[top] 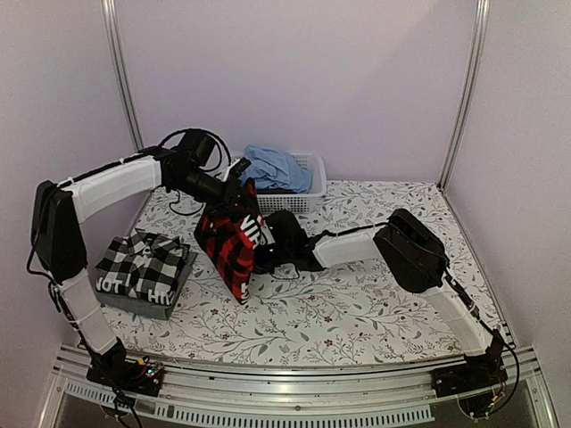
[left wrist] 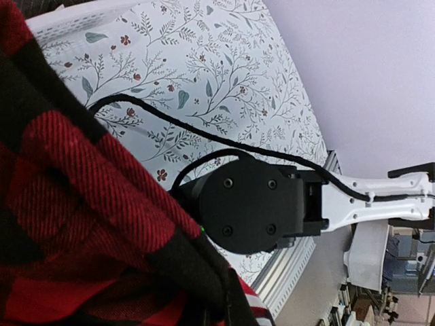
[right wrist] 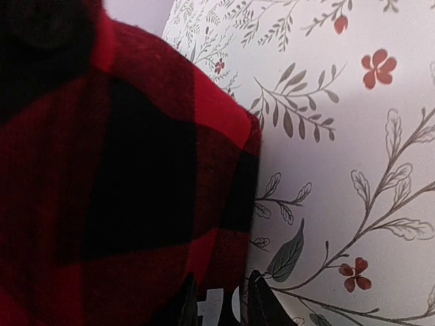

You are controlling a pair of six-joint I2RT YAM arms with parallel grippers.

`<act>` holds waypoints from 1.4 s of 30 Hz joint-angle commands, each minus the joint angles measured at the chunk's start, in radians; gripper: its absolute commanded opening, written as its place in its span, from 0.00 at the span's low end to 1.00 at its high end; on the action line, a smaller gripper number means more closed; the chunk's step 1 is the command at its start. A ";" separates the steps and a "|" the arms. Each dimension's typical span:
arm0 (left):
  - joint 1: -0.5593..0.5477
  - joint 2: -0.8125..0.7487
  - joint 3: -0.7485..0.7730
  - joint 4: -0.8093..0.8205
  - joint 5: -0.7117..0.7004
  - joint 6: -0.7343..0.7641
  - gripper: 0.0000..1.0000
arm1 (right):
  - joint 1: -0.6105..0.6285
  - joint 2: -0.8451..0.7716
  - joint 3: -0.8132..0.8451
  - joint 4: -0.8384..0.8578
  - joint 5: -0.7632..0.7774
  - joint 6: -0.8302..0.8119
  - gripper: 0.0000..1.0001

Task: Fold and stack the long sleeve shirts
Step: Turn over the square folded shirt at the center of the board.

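Observation:
A red-and-black check flannel shirt [top: 228, 242] hangs bunched above the middle of the table, with white lettering on its right side. My left gripper [top: 239, 183] is shut on its top; in the left wrist view the flannel [left wrist: 75, 204] covers the fingers. My right gripper [top: 265, 245] is at the shirt's right edge. In the right wrist view its fingertips [right wrist: 258, 302] stand close either side of the lettered hem [right wrist: 217, 299], partly open. At the left, a folded black-and-white check shirt [top: 143, 260] lies on a folded dark grey one [top: 152, 301].
A white basket [top: 312, 183] holding blue cloth [top: 277, 168] stands at the back of the floral tablecloth [top: 375, 303]. The right arm's black wrist joint [left wrist: 251, 204] and its cable sit close beside the hanging flannel. Metal posts rise at the back corners.

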 commanded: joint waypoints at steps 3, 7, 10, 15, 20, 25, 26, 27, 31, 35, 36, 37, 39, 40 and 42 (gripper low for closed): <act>-0.038 0.147 0.056 0.080 0.049 -0.030 0.00 | 0.003 0.007 -0.063 0.120 -0.041 0.038 0.27; -0.043 0.196 0.089 0.089 0.060 -0.031 0.00 | -0.008 -0.050 -0.166 0.155 -0.018 0.035 0.31; -0.048 0.235 0.121 0.089 0.076 -0.028 0.00 | -0.021 -0.124 -0.287 0.156 0.037 0.041 0.34; -0.091 0.320 0.162 0.089 0.107 -0.017 0.00 | -0.049 -0.357 -0.586 0.145 0.154 0.015 0.46; -0.189 0.417 0.225 0.084 0.100 -0.013 0.00 | -0.056 -0.643 -0.897 0.062 0.308 -0.004 0.51; -0.321 0.546 0.367 0.110 0.008 -0.064 0.16 | -0.089 -1.018 -1.208 -0.099 0.508 0.036 0.64; -0.344 0.579 0.414 0.095 -0.026 -0.070 0.27 | -0.096 -1.072 -1.234 -0.134 0.533 0.038 0.67; -0.363 0.594 0.456 0.088 -0.053 -0.074 0.42 | -0.100 -1.135 -1.242 -0.169 0.549 0.035 0.70; -0.383 0.561 0.493 0.089 -0.160 -0.107 0.65 | -0.102 -1.208 -1.173 -0.275 0.557 -0.039 0.78; -0.344 0.398 0.314 0.168 -0.258 -0.161 0.67 | -0.102 -1.126 -1.050 -0.340 0.536 -0.121 0.82; -0.321 0.347 0.248 0.199 -0.273 -0.178 0.67 | -0.102 -1.087 -1.025 -0.344 0.526 -0.139 0.82; -0.304 0.297 0.175 0.228 -0.280 -0.196 0.66 | -0.102 -1.055 -0.996 -0.347 0.518 -0.160 0.82; -0.263 0.202 0.046 0.264 -0.295 -0.213 0.66 | -0.102 -0.992 -0.946 -0.352 0.499 -0.186 0.82; -0.244 0.157 -0.016 0.271 -0.308 -0.218 0.65 | -0.102 -0.969 -0.921 -0.356 0.493 -0.197 0.82; -0.200 0.073 -0.162 0.294 -0.323 -0.222 0.65 | -0.104 -0.906 -0.870 -0.360 0.485 -0.220 0.82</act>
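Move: The left hand, fingers still shut, holds the red-black shirt's upper edge. The shirt's landing place, the board's centre, is about 9 cm to its right, 4 cm back and 19 cm below. Lower by the same height, the black-white stack lies some 30 cm left and 4 cm back; the basket is about 24 cm ahead, 4 cm right. At the shirt's hanging bottom, the right hand has that centre about 8 cm to its right, 3 cm back and 3 cm below. Still pinching the shirt's upper edge, the left hand sinks, slightly forward at first, then sweeps right and back, laying it over the board's centre. It opens near the low end, about 20 cm right of its start, then heads back left and up. The right hand leaves the shirt's bottom, travelling some 30 cm right and slightly back while opening and turning clockwise; late on it rises and eases slightly forward and left. ##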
